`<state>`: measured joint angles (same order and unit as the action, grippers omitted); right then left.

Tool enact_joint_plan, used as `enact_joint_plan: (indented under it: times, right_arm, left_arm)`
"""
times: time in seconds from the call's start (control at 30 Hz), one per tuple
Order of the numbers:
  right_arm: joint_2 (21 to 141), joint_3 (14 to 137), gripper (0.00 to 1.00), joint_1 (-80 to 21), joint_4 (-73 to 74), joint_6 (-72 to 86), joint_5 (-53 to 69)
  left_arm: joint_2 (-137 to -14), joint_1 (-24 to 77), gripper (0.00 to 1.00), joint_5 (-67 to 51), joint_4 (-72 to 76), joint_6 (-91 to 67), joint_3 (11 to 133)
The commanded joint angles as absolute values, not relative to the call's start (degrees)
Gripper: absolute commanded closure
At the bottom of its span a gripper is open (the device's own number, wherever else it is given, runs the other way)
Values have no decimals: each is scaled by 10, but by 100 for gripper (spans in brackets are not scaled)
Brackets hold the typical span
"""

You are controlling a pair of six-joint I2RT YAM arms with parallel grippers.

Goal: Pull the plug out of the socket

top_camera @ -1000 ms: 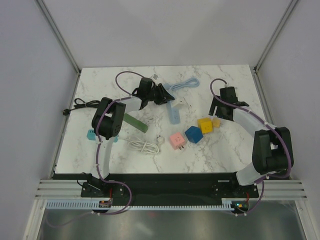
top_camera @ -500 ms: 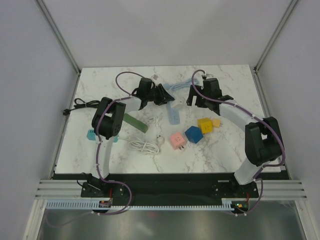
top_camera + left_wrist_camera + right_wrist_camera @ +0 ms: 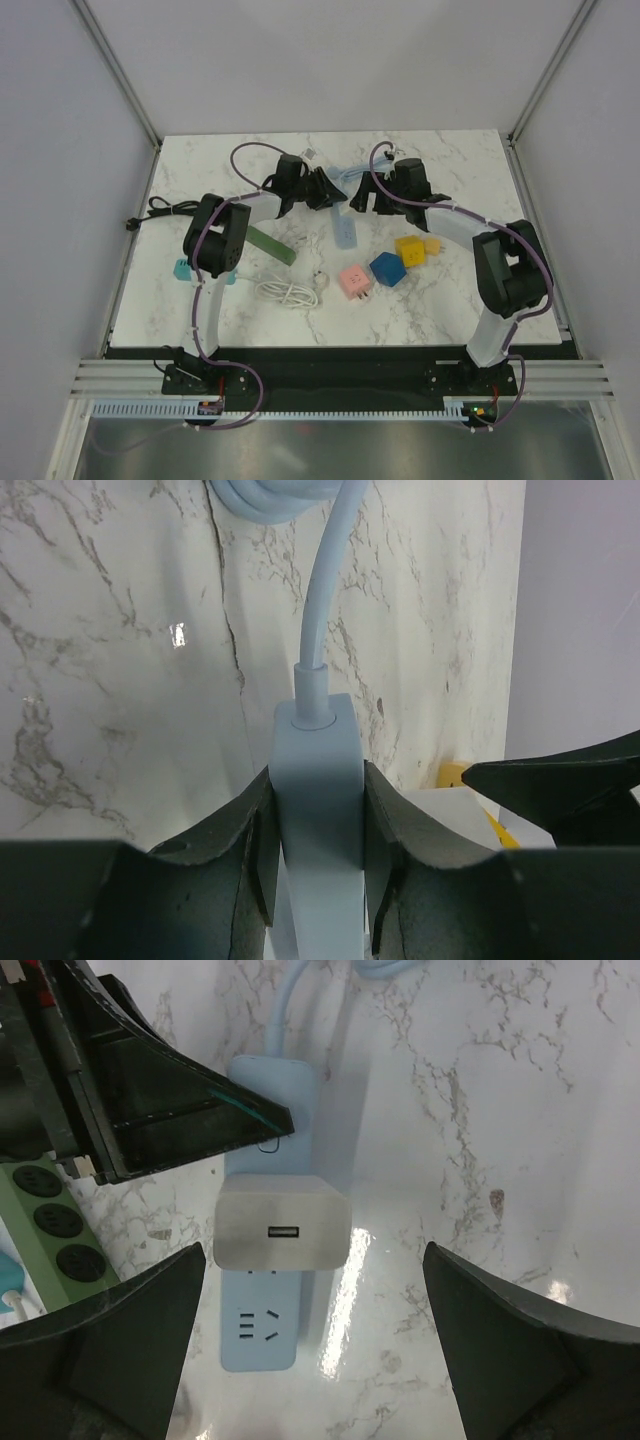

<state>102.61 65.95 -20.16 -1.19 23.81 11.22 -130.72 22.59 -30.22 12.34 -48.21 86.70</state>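
A light blue socket strip (image 3: pixel 344 234) lies on the marble at centre back, its cable running away from me. My left gripper (image 3: pixel 316 780) is shut on the socket's (image 3: pixel 315 780) cable end, one finger (image 3: pixel 230 830) pressed on each side. A white square plug (image 3: pixel 283 1222) with a USB port sits plugged into the socket (image 3: pixel 262 1325). My right gripper (image 3: pixel 314 1250) hangs open above the plug, its fingers (image 3: pixel 120 1340) wide apart on either side and touching nothing. From above, the right gripper (image 3: pixel 368 196) hides the plug.
A green power strip (image 3: pixel 272 246) lies left of the socket. Pink (image 3: pixel 355 280), blue (image 3: pixel 387 268) and yellow (image 3: pixel 411 248) cube adapters sit to the front right. A white coiled cable (image 3: pixel 285 291) and a black cable (image 3: pixel 165 208) lie on the left. The socket's cable coil (image 3: pixel 352 170) lies behind.
My right arm has swung left from the right side to above the plug, and its jaws have opened wider. The left gripper has kept its hold on the socket.
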Motion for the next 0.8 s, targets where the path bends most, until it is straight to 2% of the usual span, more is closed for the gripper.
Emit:
enact_joint_plan:
  times: [0.0, 0.27, 0.5, 0.7, 0.77]
  right_arm:
    - [1047, 679, 3, -207, -67, 244, 148]
    - [1056, 667, 3, -207, -100, 258, 160]
    - [1092, 682, 8, -207, -107, 276, 173]
    - [1107, 685, 17, -207, -123, 291, 180]
    - [1114, 689, 25, -207, -129, 294, 182]
  left_arm:
    - [-1319, 232, 98, -314, 133, -428, 889]
    - [-1325, 232, 98, -316, 130, -428, 896]
    - [-1328, 231, 98, -320, 129, -431, 896]
    - [-1332, 232, 98, -322, 130, -432, 899]
    - [-1332, 232, 98, -322, 130, -432, 901]
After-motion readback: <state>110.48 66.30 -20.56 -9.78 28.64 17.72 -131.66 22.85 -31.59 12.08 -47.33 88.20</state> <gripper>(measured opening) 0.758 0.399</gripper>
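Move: Up and to the right of the white plug, the right hand has it about 4 cm to its left, 1 cm ahead and 4 cm below. The light-blue cord coil lies some 11 cm ahead and 1 cm right of this hand, 8 cm down; the yellow cube is 9 cm back and 9 cm right, the blue cube 12 cm back and 4 cm right, both 6 cm down. From the left hand, already gripping the socket strip, the plug is about 4 cm back, 4 cm right and level. Bringing its open fingers about 3 cm left and 3 cm down onto the white plug, the right hand slides left first, then sinks, rolling some 5 degrees with its left side rising. Only late do the fingers begin to narrow, one on each side of the plug, without a clear grip yet. The left fingers keep their pinch on the strip near its cord end. ##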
